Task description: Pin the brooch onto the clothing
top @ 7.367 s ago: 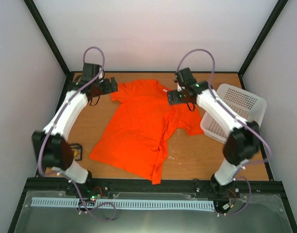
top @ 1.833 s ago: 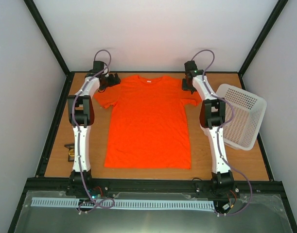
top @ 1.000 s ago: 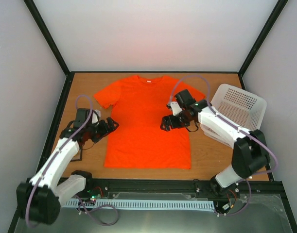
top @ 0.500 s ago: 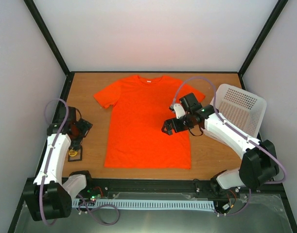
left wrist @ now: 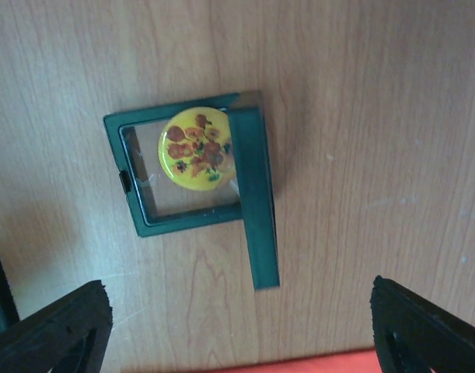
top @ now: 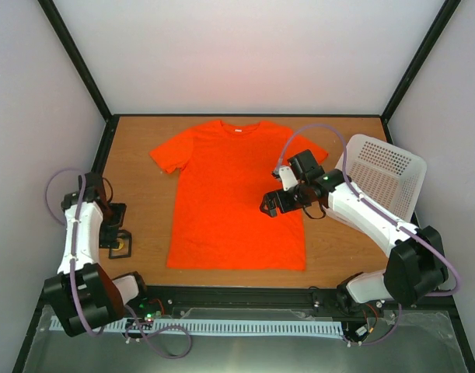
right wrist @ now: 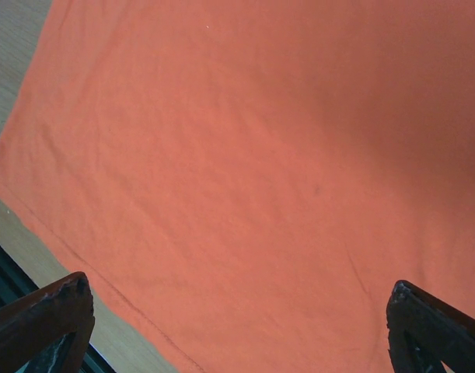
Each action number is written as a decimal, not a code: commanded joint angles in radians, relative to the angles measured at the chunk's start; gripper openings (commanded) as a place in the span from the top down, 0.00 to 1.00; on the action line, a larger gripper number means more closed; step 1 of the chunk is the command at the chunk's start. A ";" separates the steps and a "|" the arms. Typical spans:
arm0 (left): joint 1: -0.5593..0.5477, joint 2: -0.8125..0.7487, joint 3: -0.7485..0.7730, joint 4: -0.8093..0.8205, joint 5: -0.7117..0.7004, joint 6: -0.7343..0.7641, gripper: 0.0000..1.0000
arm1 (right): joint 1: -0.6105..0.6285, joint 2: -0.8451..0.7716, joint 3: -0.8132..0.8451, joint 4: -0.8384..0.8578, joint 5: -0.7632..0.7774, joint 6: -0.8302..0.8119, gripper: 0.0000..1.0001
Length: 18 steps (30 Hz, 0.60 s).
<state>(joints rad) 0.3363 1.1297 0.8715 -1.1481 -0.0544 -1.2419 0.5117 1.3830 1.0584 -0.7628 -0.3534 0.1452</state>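
The clothing [top: 237, 194] is an orange T-shirt lying flat in the middle of the table. The brooch [left wrist: 195, 148], a round yellow disc with a flower picture, rests inside an open dark square box [left wrist: 144, 221] on the wood. In the top view the brooch [top: 119, 246] is by the table's left edge. My left gripper [left wrist: 237, 342] hovers above the box, open, with nothing between its fingers [left wrist: 50, 334]. In the top view my left gripper [top: 111, 225] stands just behind the box. My right gripper [top: 272, 203] hangs open over the shirt's right half; the clothing [right wrist: 245, 155] fills its wrist view.
A white perforated basket [top: 385, 179] leans at the right side of the table. The box lid [left wrist: 256, 210] stands open beside the brooch. A strip of orange fabric [left wrist: 299, 365] shows at the bottom of the left wrist view. Black frame rails border the table.
My left gripper has swung down toward the near left and now sits over the box. The right gripper has also shifted above the shirt. The shirt was rumpled before and now lies flat.
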 commanded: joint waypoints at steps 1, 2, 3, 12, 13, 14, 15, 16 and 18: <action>0.074 0.030 -0.032 0.074 0.062 0.013 0.11 | -0.002 -0.001 -0.014 0.012 0.029 -0.010 0.00; 0.073 0.042 -0.035 0.090 0.069 0.011 0.12 | -0.002 -0.002 -0.017 0.015 0.029 -0.011 0.00; 0.074 0.057 -0.038 0.103 0.081 0.010 0.14 | -0.004 -0.001 -0.019 0.016 0.029 -0.013 0.00; 0.075 0.156 -0.025 0.131 0.096 -0.022 0.40 | -0.015 0.021 -0.017 0.018 0.033 -0.026 0.00; 0.076 0.166 -0.016 0.128 0.094 -0.023 0.42 | -0.017 0.024 -0.018 0.020 0.033 -0.026 0.00; 0.076 0.175 -0.006 0.125 0.090 -0.025 0.45 | -0.019 0.026 -0.016 0.021 0.033 -0.026 0.00; 0.075 0.183 0.002 0.121 0.087 -0.026 0.49 | -0.021 0.029 -0.015 0.021 0.033 -0.026 0.00; 0.076 0.191 0.010 0.115 0.087 -0.030 0.53 | -0.023 0.033 -0.014 0.023 0.032 -0.026 0.00; 0.075 0.199 0.017 0.110 0.096 -0.032 0.59 | -0.028 0.036 -0.014 0.026 0.030 -0.026 0.00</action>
<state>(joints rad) 0.4076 1.3136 0.8368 -1.0294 0.0341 -1.2556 0.4961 1.4033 1.0451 -0.7578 -0.3283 0.1333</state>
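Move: The raised lid of the brooch box stands just ahead of the left hand, about 1 cm forward, 2 cm to its left and 4 cm below. The brooch lies in the open base behind that lid, some 2 cm back, 2 cm left and 6 cm below the hand. The shirt's middle is about 29 cm to the right, 11 cm farther out and 7 cm lower. From the right hand the lid lies roughly 38 cm left, 7 cm back and 8 cm below. Down onto the upright lid of the brooch box goes the left hand, sinking about 4 cm and easing a good 1 cm forward, with its left side tipping down slightly. The fingers, wide apart at first, close to about half their opening, one coming down on the brooch side of the lid and the other beyond it; no touch can be made out yet. ##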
